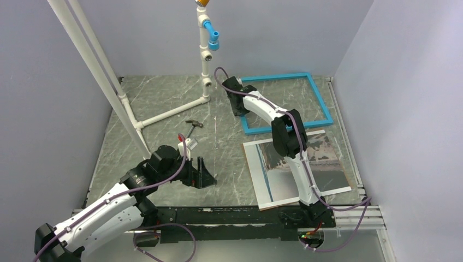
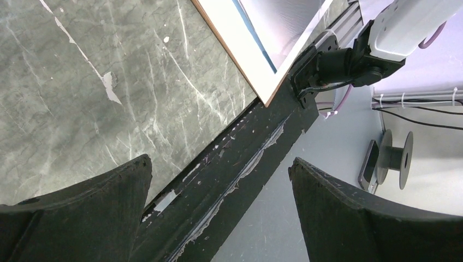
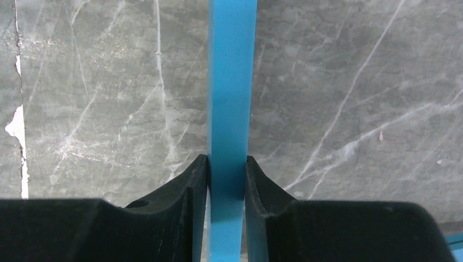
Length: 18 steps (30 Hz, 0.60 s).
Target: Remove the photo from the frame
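Note:
The frame (image 1: 275, 77) is an empty turquoise-blue rectangle lying flat at the back right of the table. My right gripper (image 1: 241, 113) is shut on its left bar. In the right wrist view the blue frame bar (image 3: 231, 82) runs straight up between the pinching fingers of the right gripper (image 3: 227, 164). The photo (image 1: 330, 164), glossy grey with a white border, lies flat near the front right, apart from the frame, with the right arm crossing over it. Its near corner (image 2: 235, 38) shows in the left wrist view. My left gripper (image 1: 206, 177) (image 2: 220, 162) is open and empty, left of the photo.
A white pipe stand (image 1: 205, 65) with a blue fitting rises at the back centre, and its slanted pipes (image 1: 93, 60) cross the left side. A small hammer (image 1: 192, 124) lies mid-table. A black rail (image 1: 235, 210) runs along the near edge. Walls close in on three sides.

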{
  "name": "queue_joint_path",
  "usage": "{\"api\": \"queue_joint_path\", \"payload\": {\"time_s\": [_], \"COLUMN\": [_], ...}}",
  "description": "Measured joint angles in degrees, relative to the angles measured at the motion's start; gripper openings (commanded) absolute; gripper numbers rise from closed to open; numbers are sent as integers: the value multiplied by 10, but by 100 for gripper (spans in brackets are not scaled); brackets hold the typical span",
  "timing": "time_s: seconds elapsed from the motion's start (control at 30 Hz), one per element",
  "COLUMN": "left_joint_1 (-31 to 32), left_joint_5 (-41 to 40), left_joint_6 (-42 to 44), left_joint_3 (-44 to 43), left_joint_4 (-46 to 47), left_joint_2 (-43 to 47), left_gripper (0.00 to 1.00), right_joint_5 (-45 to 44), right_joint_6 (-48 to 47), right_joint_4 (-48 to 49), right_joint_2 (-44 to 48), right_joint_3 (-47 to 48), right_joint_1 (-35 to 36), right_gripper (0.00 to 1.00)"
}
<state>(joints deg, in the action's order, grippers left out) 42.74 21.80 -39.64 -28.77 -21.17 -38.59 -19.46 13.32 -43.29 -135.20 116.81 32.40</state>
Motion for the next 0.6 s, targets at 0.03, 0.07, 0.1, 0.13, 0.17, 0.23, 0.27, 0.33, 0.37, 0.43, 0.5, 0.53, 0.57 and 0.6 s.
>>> {"api": "queue_joint_path", "payload": {"time_s": [0.03,0.07,0.1,0.13,0.17,0.23,0.27,0.33,0.37,0.43,0.5,0.53,0.57,0.6], "left_joint_1": [0,0,0,0,0,0,0,0,0,0,2,4,7,13], "left_joint_5": [0,0,0,0,0,0,0,2,5,9,9,9,8,6], "left_joint_6": [0,0,0,0,0,-1,-3,-7,-14,-30,-50,-65,-76,-92], "left_joint_3": [0,0,0,0,0,0,0,2,4,15,30,40,49,60], "left_joint_4": [-1,-2,-2,-1,-1,0,2,13,22,48,80,101,120,145], "left_joint_2": [0,0,-1,-2,-3,-7,-10,-15,-16,-20,-25,-30,-36,-45], "left_gripper": [99,99,99,99,99,99,99,99,99,99,98,98,98,98], "right_joint_5": [0,0,1,2,1,0,-1,-5,-7,-6,-2,5,7,17], "right_joint_6": [-2,-3,-5,-8,-10,-17,-19,-17,-13,-2,13,26,35,48], "right_joint_4": [-2,-2,-3,-6,-9,-19,-25,-30,-35,-40,-42,-41,-42,-32], "right_joint_2": [-5,-9,-14,-19,-24,-28,-28,-19,-10,27,85,132,168,218], "right_joint_3": [4,9,16,25,35,61,72,84,82,50,-12,-61,-97,-150], "right_joint_1": [0,0,0,0,0,0,0,0,0,0,0,0,0,0], "right_gripper": [28,37,45,51,60,76,82,91,94,96,96,97,97,97]}}
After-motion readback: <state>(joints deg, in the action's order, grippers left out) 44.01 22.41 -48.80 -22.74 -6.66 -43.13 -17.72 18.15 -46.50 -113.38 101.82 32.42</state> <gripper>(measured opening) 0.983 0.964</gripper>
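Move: The blue frame lies flat with its left side still pinched in the right fingers, its middle about 19 cm to the right of this hand and 4 cm farther out. The freed photo's middle is some 28 cm back and 20 cm to the right, 3 cm lower; the hammer lies about 17 cm back and 25 cm left. From the left hand, the frame's middle is roughly 40 cm ahead, 32 cm right and 12 cm lower. The blue frame's left side is let go as the right fingers spread wide. After creeping about 1.5 cm forward, the hand lifts straight off it, then swings back and somewhat right towards the photo while still climbing, ending some 9 cm higher. Late on, the empty, open left hand starts right, about 2 cm, sinking slightly. ##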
